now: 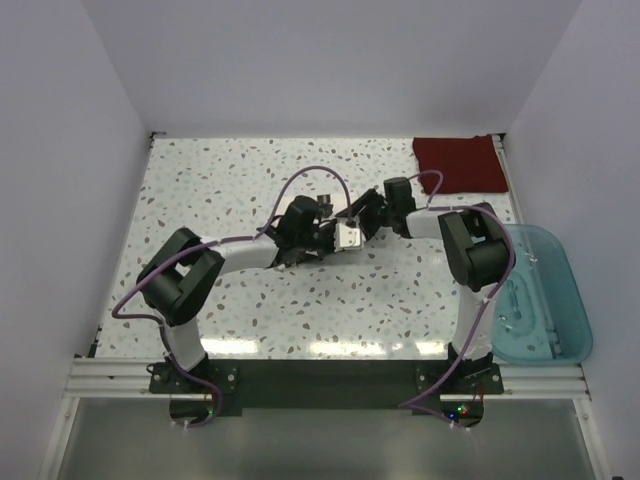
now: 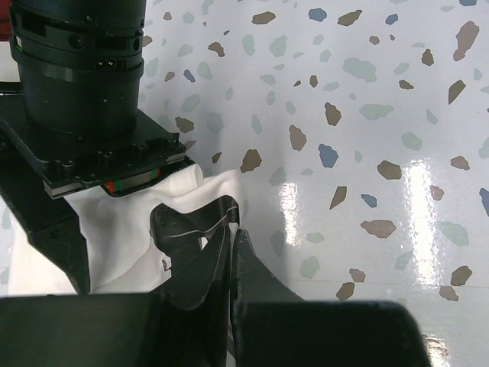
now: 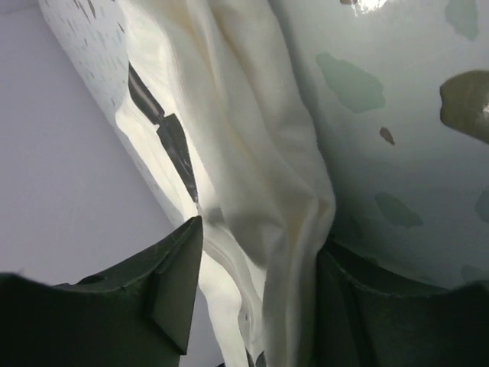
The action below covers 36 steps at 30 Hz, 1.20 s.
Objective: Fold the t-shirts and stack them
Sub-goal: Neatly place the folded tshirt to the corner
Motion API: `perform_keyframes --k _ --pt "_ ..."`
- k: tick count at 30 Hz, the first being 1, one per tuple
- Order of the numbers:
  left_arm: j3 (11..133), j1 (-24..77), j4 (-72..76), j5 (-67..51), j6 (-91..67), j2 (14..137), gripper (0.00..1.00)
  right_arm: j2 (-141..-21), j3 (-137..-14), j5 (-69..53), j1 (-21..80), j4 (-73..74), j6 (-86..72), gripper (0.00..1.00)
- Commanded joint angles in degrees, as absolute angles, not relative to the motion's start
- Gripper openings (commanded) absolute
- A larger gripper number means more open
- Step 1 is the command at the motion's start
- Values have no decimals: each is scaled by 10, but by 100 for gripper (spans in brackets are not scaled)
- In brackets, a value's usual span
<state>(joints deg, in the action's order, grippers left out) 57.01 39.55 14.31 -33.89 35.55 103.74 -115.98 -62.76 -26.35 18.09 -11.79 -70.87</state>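
Note:
The white t-shirt (image 1: 348, 237) is a small bunched bundle at the table's middle, between my two grippers. My left gripper (image 1: 332, 238) is shut on a thin edge of the white t-shirt (image 2: 122, 229), pinched at the tips of the left gripper (image 2: 231, 233). My right gripper (image 1: 362, 224) comes in from the right. In the right wrist view, thick folds of the white t-shirt (image 3: 252, 153) with a dark print fill the gap of the right gripper (image 3: 260, 245), whose jaws stand wide around them. The dark red t-shirt (image 1: 458, 163) lies folded at the back right corner.
A translucent teal bin (image 1: 535, 295) sits off the table's right edge. The right arm's black wrist (image 2: 76, 76) hangs close over the left gripper. The speckled tabletop (image 1: 220, 190) is walled at the back and on both sides.

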Motion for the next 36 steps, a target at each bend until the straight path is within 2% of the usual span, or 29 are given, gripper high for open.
perform_keyframes --k 1,2,4,5,6,8,9,11,12,14,15,21,25,36 --pt "589 391 157 -362 342 1019 0 -1189 -641 -205 187 -117 -706 54" --pt "590 391 158 -360 340 1020 0 -1193 -646 -206 188 -109 -700 49" --pt "598 392 157 -355 332 1026 0 -1198 -655 -219 189 -105 -684 23" --pt "606 391 150 -346 326 1027 3 -1198 -676 -219 190 -82 -649 12" --pt "633 389 116 -345 317 1029 14 -1196 -691 -221 189 -70 -621 0" --pt "663 380 72 -350 302 1027 28 -1188 -759 -207 188 22 -504 0" --pt "686 366 31 -352 278 1024 41 -1180 -778 -206 187 42 -469 0" --pt "704 349 1 -370 253 1013 50 -1178 -836 -174 182 123 -377 0" --pt "720 332 -40 -374 227 1011 62 -1183 -852 -169 178 144 -353 0" --pt "736 318 -62 -379 199 1005 75 -1193 -906 -130 172 210 -273 0" --pt "754 307 -89 -381 182 1005 100 -1198 -923 -123 170 227 -249 0" --pt "815 272 -179 -340 156 1020 100 -1253 -1047 -91 142 298 -118 0" --pt "835 248 -223 -370 155 1047 100 -1272 -1118 -55 137 317 -44 0" --pt "820 237 -225 -381 143 1068 100 -1313 -1277 -17 94 383 62 0"
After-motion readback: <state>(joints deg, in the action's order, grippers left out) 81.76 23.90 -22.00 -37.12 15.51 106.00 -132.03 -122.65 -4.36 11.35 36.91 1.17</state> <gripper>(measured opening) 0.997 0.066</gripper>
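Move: The folded white t-shirt's right-hand edge lies between the right hand's open fingers, about 1 cm ahead and 2 cm below. The red cloth's middle is about 13 cm ahead and 24 cm to the right of that hand, some 3 cm lower. From the left hand, still shut on the t-shirt, the same edge is roughly 5 cm ahead, 5 cm right and 5 cm below. Right pinches the t-shirt and carries it about 20 cm forward-right, towards the red cloth; left releases, withdraws forward-left. ##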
